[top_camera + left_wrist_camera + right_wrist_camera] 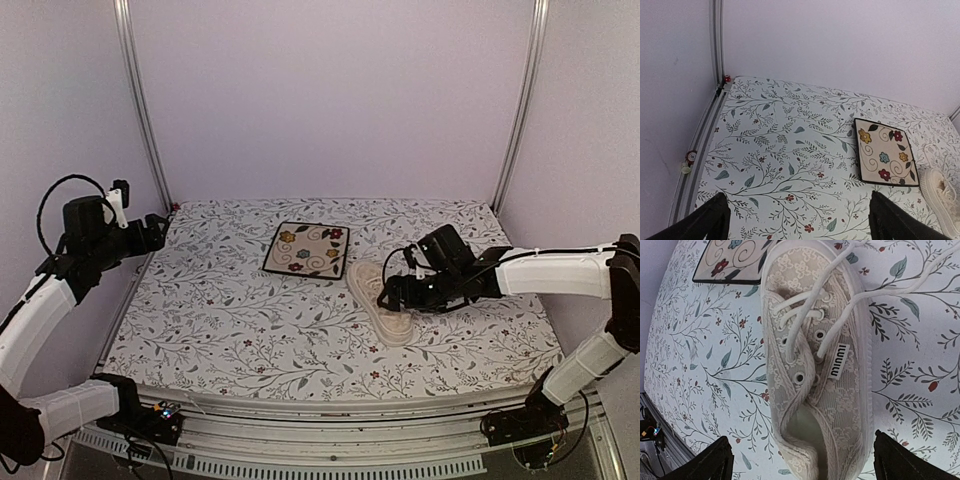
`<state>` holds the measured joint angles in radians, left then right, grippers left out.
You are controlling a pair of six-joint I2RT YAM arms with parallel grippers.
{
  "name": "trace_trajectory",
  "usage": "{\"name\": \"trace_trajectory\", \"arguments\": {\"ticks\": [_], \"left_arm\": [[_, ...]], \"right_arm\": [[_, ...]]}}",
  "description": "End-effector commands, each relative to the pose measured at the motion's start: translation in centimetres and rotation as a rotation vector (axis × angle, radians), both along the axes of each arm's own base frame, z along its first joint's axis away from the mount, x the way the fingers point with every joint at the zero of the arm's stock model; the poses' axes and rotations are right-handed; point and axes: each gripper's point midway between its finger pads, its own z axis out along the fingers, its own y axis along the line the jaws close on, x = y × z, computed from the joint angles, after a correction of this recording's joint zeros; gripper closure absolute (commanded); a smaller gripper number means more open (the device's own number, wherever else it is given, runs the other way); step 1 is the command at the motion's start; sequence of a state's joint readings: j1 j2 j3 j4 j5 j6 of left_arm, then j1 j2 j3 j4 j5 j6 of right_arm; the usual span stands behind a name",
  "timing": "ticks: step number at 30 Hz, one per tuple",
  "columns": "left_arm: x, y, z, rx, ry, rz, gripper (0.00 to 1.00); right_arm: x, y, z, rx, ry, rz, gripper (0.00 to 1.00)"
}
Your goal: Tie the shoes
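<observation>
The cream sneaker (387, 308) lies on the patterned table just right of the floral plate, its toe toward the plate. In the right wrist view the sneaker (815, 365) fills the middle. Its laces (900, 287) are untied and trail loose over the table to the upper right. My right gripper (802, 465) is open and empty, its two dark fingers (710, 465) standing wide apart either side of the heel; it also shows in the top view (392, 296). My left gripper (797, 222) is open and empty, held high at the table's left side (160, 232). The sneaker's end shows in the left wrist view (942, 195).
The square floral plate (307, 249) with a dark rim lies at the back middle and shows in the left wrist view (885, 152). Metal frame posts (140, 100) and pale walls enclose the table. The front edge (330, 400) is near the arm bases.
</observation>
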<state>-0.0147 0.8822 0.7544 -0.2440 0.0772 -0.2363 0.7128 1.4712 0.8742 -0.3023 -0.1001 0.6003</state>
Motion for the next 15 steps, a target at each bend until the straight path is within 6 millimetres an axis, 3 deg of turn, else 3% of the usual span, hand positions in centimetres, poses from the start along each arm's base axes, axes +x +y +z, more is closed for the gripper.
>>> {"name": "trace_trajectory", "arguments": {"ticks": [1,6,8,11,15], "left_arm": [[-0.1,-0.5,1.0,-0.012,-0.035,-0.029,0.03],[0.0,-1.5,1.0,-0.020,-0.039,-0.078,0.03],[0.0,-1.6,1.0,-0.022,-0.033,-0.079,0.03],[0.2,-1.2,1.0,-0.022,-0.022,-0.045,0.03],[0.5,-1.7,0.5,-0.041,-0.005,-0.048,0.03]], "right_arm": [[0.7,2.3,-0.9,0.015,-0.030,0.095,0.02],[-2.2,6.8,-1.3,0.002,-0.031,0.248,0.02],[-3.1,7.7,-1.3,0.009,-0.026,0.265,0.02],[-3.0,7.0,-0.9,-0.005,-0.033,0.213,0.02],[-1.6,4.6,1.5,-0.058,-0.096,0.116,0.01]]}}
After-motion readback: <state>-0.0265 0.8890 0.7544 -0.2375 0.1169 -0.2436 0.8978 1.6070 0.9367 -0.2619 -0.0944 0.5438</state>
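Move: Beneath the right hand, which is wide open with a finger to each side of the shoe's heel end, lies the shoe, toe pointing away and a little to the left; its middle is about 5 cm ahead, 3 cm to the left and 6 cm below. The flowered mat is some 18 cm ahead and 17 cm to the left, beyond the toe. From the left hand the shoe lies about 38 cm to the right, roughly level with it, and 22 cm lower. Dipping about 3 cm beside the heel first, the right hand then sweeps some 6 cm to the left and 4 cm back towards its base, pushing the heel end along with the side of a finger. It turns a little over 10 degrees counter-clockwise on the way and keeps its fingers wide open, gripping nothing. ##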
